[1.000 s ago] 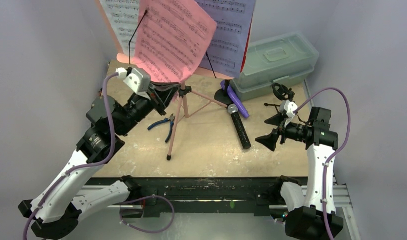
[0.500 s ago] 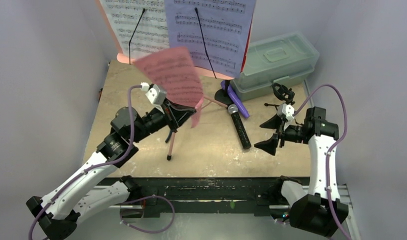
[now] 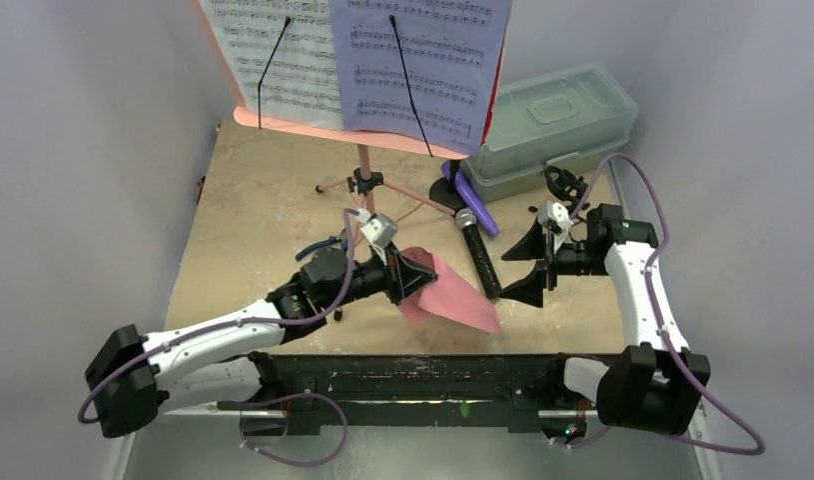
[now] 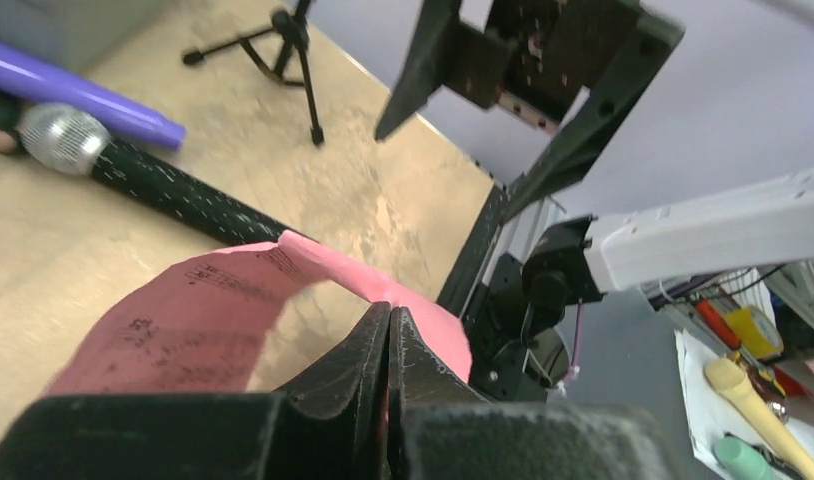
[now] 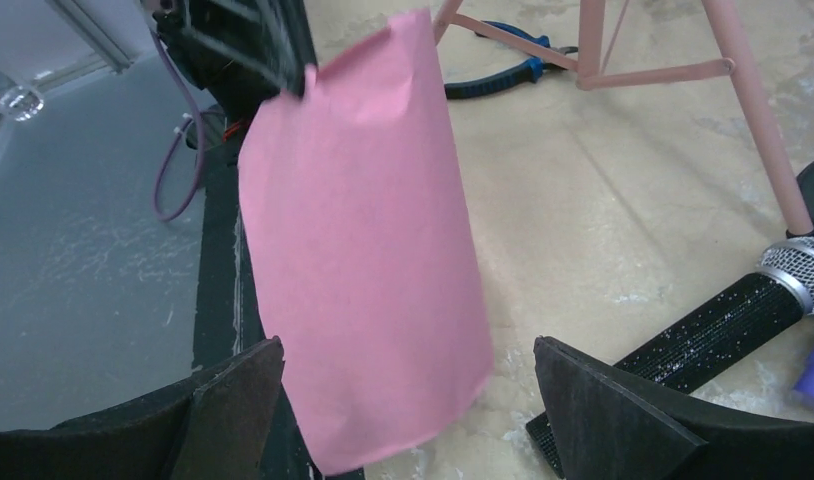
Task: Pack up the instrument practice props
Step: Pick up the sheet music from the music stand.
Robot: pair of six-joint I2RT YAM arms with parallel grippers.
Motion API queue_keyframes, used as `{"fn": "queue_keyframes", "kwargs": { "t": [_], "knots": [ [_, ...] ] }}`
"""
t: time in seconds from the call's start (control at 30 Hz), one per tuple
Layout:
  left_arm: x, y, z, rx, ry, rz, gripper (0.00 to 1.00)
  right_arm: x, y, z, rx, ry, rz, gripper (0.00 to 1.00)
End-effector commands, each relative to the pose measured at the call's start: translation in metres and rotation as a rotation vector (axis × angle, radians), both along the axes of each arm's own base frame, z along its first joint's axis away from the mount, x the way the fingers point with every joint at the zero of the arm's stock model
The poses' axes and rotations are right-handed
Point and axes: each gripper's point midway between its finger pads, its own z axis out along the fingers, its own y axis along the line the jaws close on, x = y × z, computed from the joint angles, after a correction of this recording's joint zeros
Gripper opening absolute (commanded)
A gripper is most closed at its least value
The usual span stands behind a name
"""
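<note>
My left gripper (image 3: pixel 423 275) is shut on an edge of the red music sheet (image 3: pixel 455 300), which hangs curled low over the table's near edge. In the left wrist view the jaws (image 4: pixel 388 322) pinch the red sheet (image 4: pixel 203 320). My right gripper (image 3: pixel 528 265) stands open just right of it, and the sheet (image 5: pixel 363 250) hangs in front of its spread fingers (image 5: pixel 408 390). The pink music rack (image 3: pixel 364 170) still carries the white sheet (image 3: pixel 273 50) and the lavender sheet (image 3: pixel 423 60). The black silver-headed mic (image 3: pixel 480 260) and the purple mic (image 3: pixel 478 205) lie on the table. A black mic support (image 3: pixel 563 185) stands behind my right gripper.
The translucent greenish lidded box (image 3: pixel 548 125) sits at the back right. Blue-handled pliers (image 3: pixel 318 247) lie by the rack's legs, partly hidden by my left arm. Grey walls close both sides. The black rail (image 3: pixel 413 365) runs along the near edge.
My left gripper has carried the red sheet off the rack, down and right to the near edge. My right arm has swung in toward the sheet, still open.
</note>
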Motion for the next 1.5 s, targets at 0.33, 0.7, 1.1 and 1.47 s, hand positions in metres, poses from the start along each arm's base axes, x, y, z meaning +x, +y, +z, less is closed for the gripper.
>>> {"fn": "queue_keyframes", "kwargs": {
  "t": [0.33, 0.7, 1.1, 1.47],
  "knots": [
    [0.051, -0.042, 0.003, -0.191, 0.167, 0.328, 0.00, 0.002, 0.005, 0.006, -0.040, -0.092, 0.007, 0.99],
    [0.064, -0.071, 0.013, -0.292, 0.283, 0.369, 0.00, 0.039, 0.009, -0.001, -0.252, -0.322, -0.122, 0.99],
    [0.059, -0.071, 0.011, -0.300, 0.289, 0.357, 0.00, 0.071, 0.017, -0.010, -0.314, -0.400, -0.231, 0.71],
    [0.053, -0.057, -0.002, -0.280, 0.295, 0.363, 0.09, 0.068, 0.016, 0.009, -0.280, -0.436, -0.272, 0.00]
  ]
}}
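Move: The pink sheet music sags from the left hand's closed fingers, its middle about 4 cm back, 5 cm right and 3 cm below them; the open right gripper waits some 18 cm to the left hand's right, about level. From the right hand the sheet's middle is about 14 cm left and 5 cm back, slightly lower. The black microphone lies about 9 cm ahead of the right hand, 5 cm left and 15 cm down, with the purple microphone some 12 cm beyond it. Down and right first, then forward about 6 cm with a slight rise, the left hand carries the pink sheet towards the right gripper, swinging some 20 degrees counter-clockwise. The right hand hovers, then reaches forward about 6 cm to the sheet, its fingers swinging forward and tipping further down, and closes from wide open, pinching the sheet's free part beside the left fingers, which keep their hold. ##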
